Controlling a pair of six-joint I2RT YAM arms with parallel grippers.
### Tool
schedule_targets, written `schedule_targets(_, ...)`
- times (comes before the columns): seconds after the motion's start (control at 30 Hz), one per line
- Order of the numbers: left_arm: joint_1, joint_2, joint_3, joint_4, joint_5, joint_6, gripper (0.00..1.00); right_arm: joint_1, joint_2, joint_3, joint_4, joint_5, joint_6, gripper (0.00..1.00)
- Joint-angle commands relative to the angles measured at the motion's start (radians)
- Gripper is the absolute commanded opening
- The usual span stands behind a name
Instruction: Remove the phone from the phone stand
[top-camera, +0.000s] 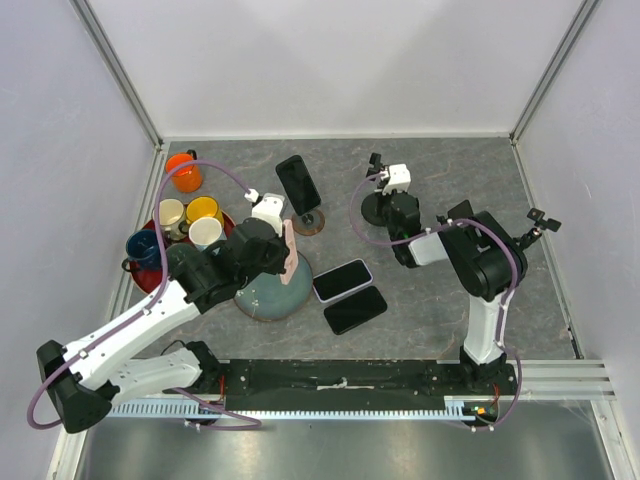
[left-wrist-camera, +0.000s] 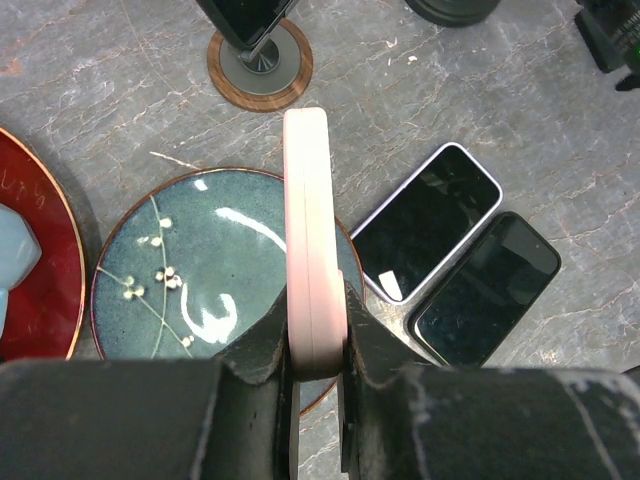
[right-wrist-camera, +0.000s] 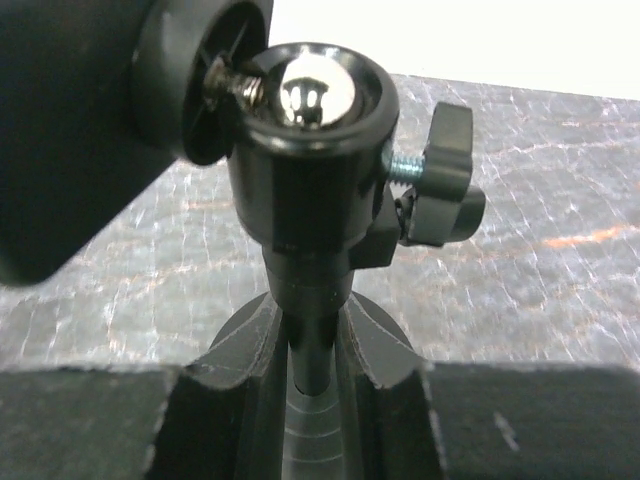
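Observation:
A pink phone (left-wrist-camera: 308, 250) is held edge-on between the jaws of my left gripper (left-wrist-camera: 316, 335), which is shut on its lower end. It hangs above a teal plate (left-wrist-camera: 190, 270). From above, the phone (top-camera: 290, 248) and left gripper (top-camera: 283, 255) sit left of centre. The black phone stand (right-wrist-camera: 305, 150), with a ball head and a clamp screw, carries no phone. My right gripper (right-wrist-camera: 317, 340) is shut on its thin stem just below the ball head. In the top view the stand (top-camera: 378, 208) is at back right, with the right gripper (top-camera: 395, 212) shut on it.
A white-edged phone (top-camera: 342, 280) and a black phone (top-camera: 356, 309) lie flat right of the teal plate (top-camera: 272, 295). Another dark phone (top-camera: 298, 184) leans on a wood-rimmed round stand (top-camera: 309, 222). A red tray (top-camera: 150, 275) of mugs and an orange mug (top-camera: 183, 172) stand at the left.

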Motion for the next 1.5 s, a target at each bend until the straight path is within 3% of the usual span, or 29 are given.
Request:
schedule_targets(0.0,0.001,-0.036,0.003,0.078,-0.019,-0.039,0.02,-0.024,0.067,0.116,0.049,-0.037,-0.002,0.0)
schedule_targets(0.1,0.002,-0.032,0.005,0.084,-0.002,-0.048,0.02,-0.029,0.063,0.128,0.023,-0.034,0.034,0.0)
schedule_targets(0.17,0.001,-0.027,0.009,0.087,0.006,-0.059,0.02,-0.032,0.053,0.12,-0.003,-0.028,0.047,0.06)
schedule_targets(0.27,0.001,-0.023,0.017,0.09,0.018,-0.086,0.02,-0.033,0.026,0.094,-0.012,-0.051,0.037,0.37)
schedule_targets(0.33,0.002,-0.015,0.026,0.088,0.024,-0.112,0.02,-0.033,-0.008,0.073,-0.017,-0.07,0.03,0.49)
schedule_targets(0.37,0.001,-0.012,0.031,0.085,0.024,-0.124,0.02,-0.032,-0.022,0.065,-0.026,-0.087,0.027,0.6)
schedule_targets(0.47,0.001,0.002,0.052,0.081,0.027,-0.172,0.02,-0.032,-0.1,0.034,-0.059,-0.113,0.021,0.75)
schedule_targets(0.57,0.002,0.016,0.078,0.065,0.026,-0.226,0.02,-0.032,-0.207,-0.01,-0.108,-0.124,0.014,0.84)
schedule_targets(0.63,0.001,0.023,0.097,0.062,0.032,-0.261,0.02,-0.032,-0.308,-0.057,-0.141,-0.129,0.011,0.86)
schedule_targets(0.87,0.002,0.034,0.118,0.098,0.049,-0.362,0.02,-0.015,-0.719,-0.2,-0.519,-0.238,0.045,0.88)
schedule_targets(1.0,0.001,0.06,0.135,0.134,0.062,-0.398,0.02,0.087,-0.913,-0.226,-0.711,-0.282,0.008,0.88)
schedule_targets(1.07,0.002,0.076,0.143,0.138,0.059,-0.411,0.02,0.175,-0.948,-0.219,-0.795,-0.285,-0.036,0.88)
schedule_targets(1.23,0.001,0.12,0.16,0.15,0.065,-0.482,0.04,0.391,-1.007,-0.239,-0.788,-0.259,-0.029,0.9)
schedule_targets(1.47,0.001,0.172,0.178,0.15,0.088,-0.549,0.04,0.721,-0.835,-0.185,-0.733,0.088,-0.157,0.9)
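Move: Between the right fingers is the emptied phone stand's post. The pink phone, held in the left hand with its middle about 3 cm ahead of that hand, lies roughly 22 cm back, 22 cm left and 10 cm above the right hand. On the table, some 8 cm below the right hand, the white-rimmed phone lies about 21 cm back and 9 cm left of that hand, and the plate roughly 22 cm back and 27 cm left. Easing the stand the last 2 cm forward, the right hand opens wide and lets go of the post, then backs off about 29 cm, rising some 15 cm before sinking a little, swinging left and turning about 40 degrees counter-clockwise to approach the pink phone. The left hand keeps its grip on that phone, rolling it some 20 degrees right-side-up and carrying it about 5 cm right. ##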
